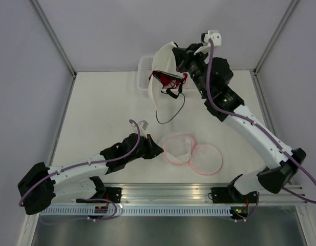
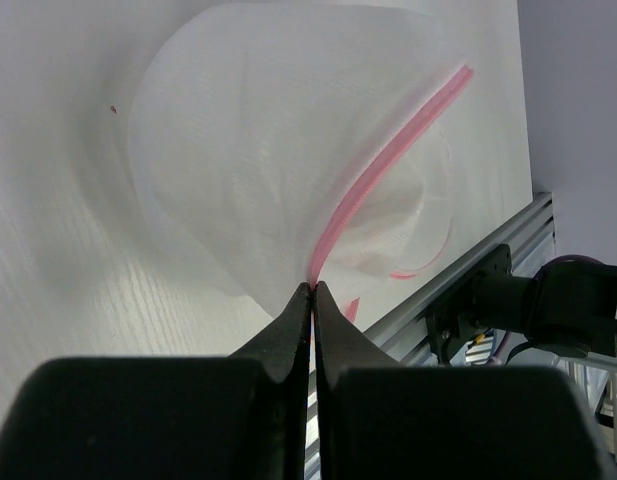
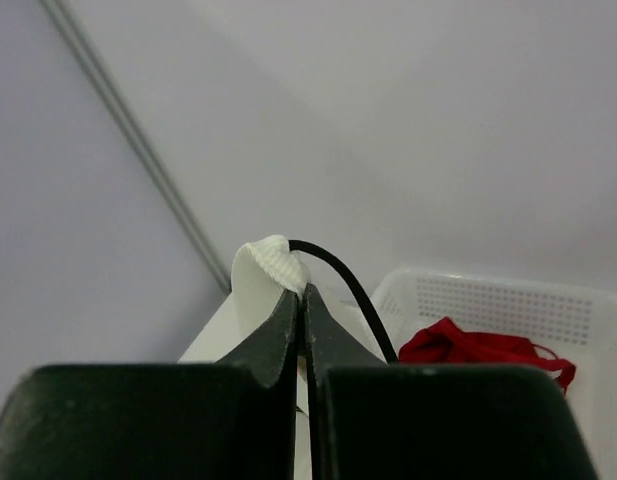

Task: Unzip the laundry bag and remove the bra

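The laundry bag (image 1: 191, 152) lies unzipped on the table as two round white mesh halves edged in pink. My left gripper (image 1: 159, 150) is shut on its left edge. In the left wrist view the jaws (image 2: 313, 288) pinch the mesh where the pink zipper trim (image 2: 373, 185) ends. My right gripper (image 1: 178, 54) is raised at the back, shut on the top of a white bra (image 1: 160, 95), whose cup hangs down from it. A black strap (image 1: 173, 110) dangles below the cup. The right wrist view shows white fabric (image 3: 266, 262) and the black strap (image 3: 340, 275) at the shut fingertips (image 3: 304, 290).
A white perforated plastic basket (image 1: 144, 72) stands at the back of the table behind the hanging bra. Red fabric (image 1: 168, 78) with black trim shows at the basket, also seen as red fabric (image 3: 468, 345) in the right wrist view. Grey walls enclose the table.
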You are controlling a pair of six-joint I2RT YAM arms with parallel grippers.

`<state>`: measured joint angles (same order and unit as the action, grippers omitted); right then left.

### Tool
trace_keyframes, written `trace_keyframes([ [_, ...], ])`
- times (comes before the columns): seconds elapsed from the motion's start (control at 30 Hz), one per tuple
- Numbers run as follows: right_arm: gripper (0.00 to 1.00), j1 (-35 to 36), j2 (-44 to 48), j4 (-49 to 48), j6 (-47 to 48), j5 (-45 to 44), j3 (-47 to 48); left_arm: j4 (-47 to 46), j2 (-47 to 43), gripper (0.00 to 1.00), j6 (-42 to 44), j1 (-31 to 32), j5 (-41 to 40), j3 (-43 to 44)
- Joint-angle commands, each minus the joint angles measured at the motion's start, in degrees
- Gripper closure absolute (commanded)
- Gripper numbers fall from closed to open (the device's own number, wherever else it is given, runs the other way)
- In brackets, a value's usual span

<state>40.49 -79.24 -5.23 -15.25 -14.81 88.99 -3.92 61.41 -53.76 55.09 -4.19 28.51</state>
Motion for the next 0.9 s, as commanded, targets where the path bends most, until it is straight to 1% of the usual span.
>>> trace_keyframes([
  [0.0, 1.00, -5.0, -7.9, -1.5, 0.7, -0.3, 8.4, 0.1, -1.8, 0.98, -1.3, 0.0, 1.5, -1.1],
  [0.03, 0.99, -5.8, -10.0, -1.3, 0.7, -0.2, 12.2, 0.2, -2.0, 0.98, -1.4, 0.1, 1.6, -1.2],
  [0.07, 1.00, -7.2, -12.3, -0.7, 0.6, -0.2, 14.2, 0.2, -2.2, 0.98, -1.4, 0.1, 2.0, -1.4],
  [0.1, 1.00, -7.9, -16.8, -0.7, 0.9, -0.1, 16.3, 0.2, -2.4, 0.98, -1.4, 0.0, 2.1, -1.6],
  [0.17, 1.00, -9.6, -21.2, -1.2, 0.6, -0.7, 22.3, 0.4, -3.0, 0.98, -1.5, 0.0, 2.3, -1.9],
  [0.2, 1.00, -10.3, -25.8, -1.4, 0.4, -0.5, 24.3, 0.6, -3.3, 0.98, -1.5, 0.0, 2.4, -2.1],
  [0.27, 1.00, -12.1, -30.7, -2.7, 0.2, -0.7, 30.5, 0.8, -4.2, 0.98, -1.8, 0.1, 2.5, -2.5],
  [0.3, 1.00, -12.5, -35.8, -4.0, 0.3, -1.0, 32.8, 0.8, -4.6, 0.98, -2.0, 0.0, 2.7, -2.9],
  [0.33, 1.00, -13.1, -38.5, -4.4, 0.8, -1.0, 37.9, 1.1, -5.1, 0.98, -2.1, 0.1, 2.7, -3.3],
  [0.37, 1.00, -13.9, -41.3, -4.3, 1.0, -1.7, 40.9, 1.2, -6.0, 0.98, -2.4, 0.1, 2.6, -3.5],
  [0.4, 1.00, -14.4, -47.2, -3.2, 1.3, -1.9, 44.2, 1.4, -6.6, 0.98, -2.7, 0.0, 2.7, -4.2],
  [0.43, 1.00, -14.7, -50.2, -1.5, 1.5, -2.0, 51.6, 2.1, -7.1, 0.98, -2.7, 0.1, 2.5, -4.4],
  [0.47, 1.00, -15.3, -54.9, 1.7, 1.8, -4.1, 54.5, 2.7, -8.4, 0.98, -2.8, 0.1, 1.9, -4.6],
  [0.5, 1.00, -15.6, -56.3, 2.5, 2.2, -4.6, 56.0, 3.1, -8.9, 0.98, -2.8, 0.0, 1.6, -5.0],
  [0.57, 1.00, -16.1, -57.3, 2.2, 3.9, -7.6, 53.0, 3.6, -10.9, 0.98, -2.9, -0.1, 0.4, -5.5],
  [0.6, 1.00, -16.1, -57.3, 1.9, 4.5, -8.7, 49.0, 5.2, -11.5, 0.98, -2.8, -0.1, 0.0, -5.7],
  [0.63, 1.00, -16.1, -57.5, 2.0, 4.8, -9.1, 47.2, 5.7, -12.0, 0.98, -2.8, 0.0, -0.3, -5.7],
  [0.7, 1.00, -16.4, -58.5, 4.4, 4.9, -6.9, 44.4, 6.2, -12.8, 0.98, -2.8, 0.0, -0.6, -6.0],
  [0.77, 1.00, -16.9, -59.0, 8.5, 4.5, -2.8, 42.9, 6.2, -12.7, 0.98, -2.9, -0.1, -0.4, -6.1],
  [0.8, 1.00, -17.1, -58.6, 8.5, 4.7, 0.7, 39.6, 6.1, -12.4, 0.98, -3.0, -0.1, -0.4, -6.1],
  [0.87, 1.00, -17.1, -56.0, 6.7, 4.7, 3.4, 35.3, 6.1, -11.8, 0.98, -2.8, -0.1, -0.3, -6.0],
])
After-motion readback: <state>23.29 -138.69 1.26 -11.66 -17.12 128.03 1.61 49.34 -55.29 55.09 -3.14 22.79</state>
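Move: The right hand holds the white bra high up; the white basket it goes to lies about 30 cm ahead, 2 cm left and some 45 cm below, with the red bra inside, about 29 cm ahead and 2 cm left. The laundry bag spreads roughly 17 cm behind that hand and 7 cm to its right, on the table. From the left hand, pinching the bag's pink edge, the basket is about 49 cm ahead, 3 cm right and 7 cm lower. Right hand carries white bra some 30 cm forward, then as far down over basket; left shifts bag back-left. ##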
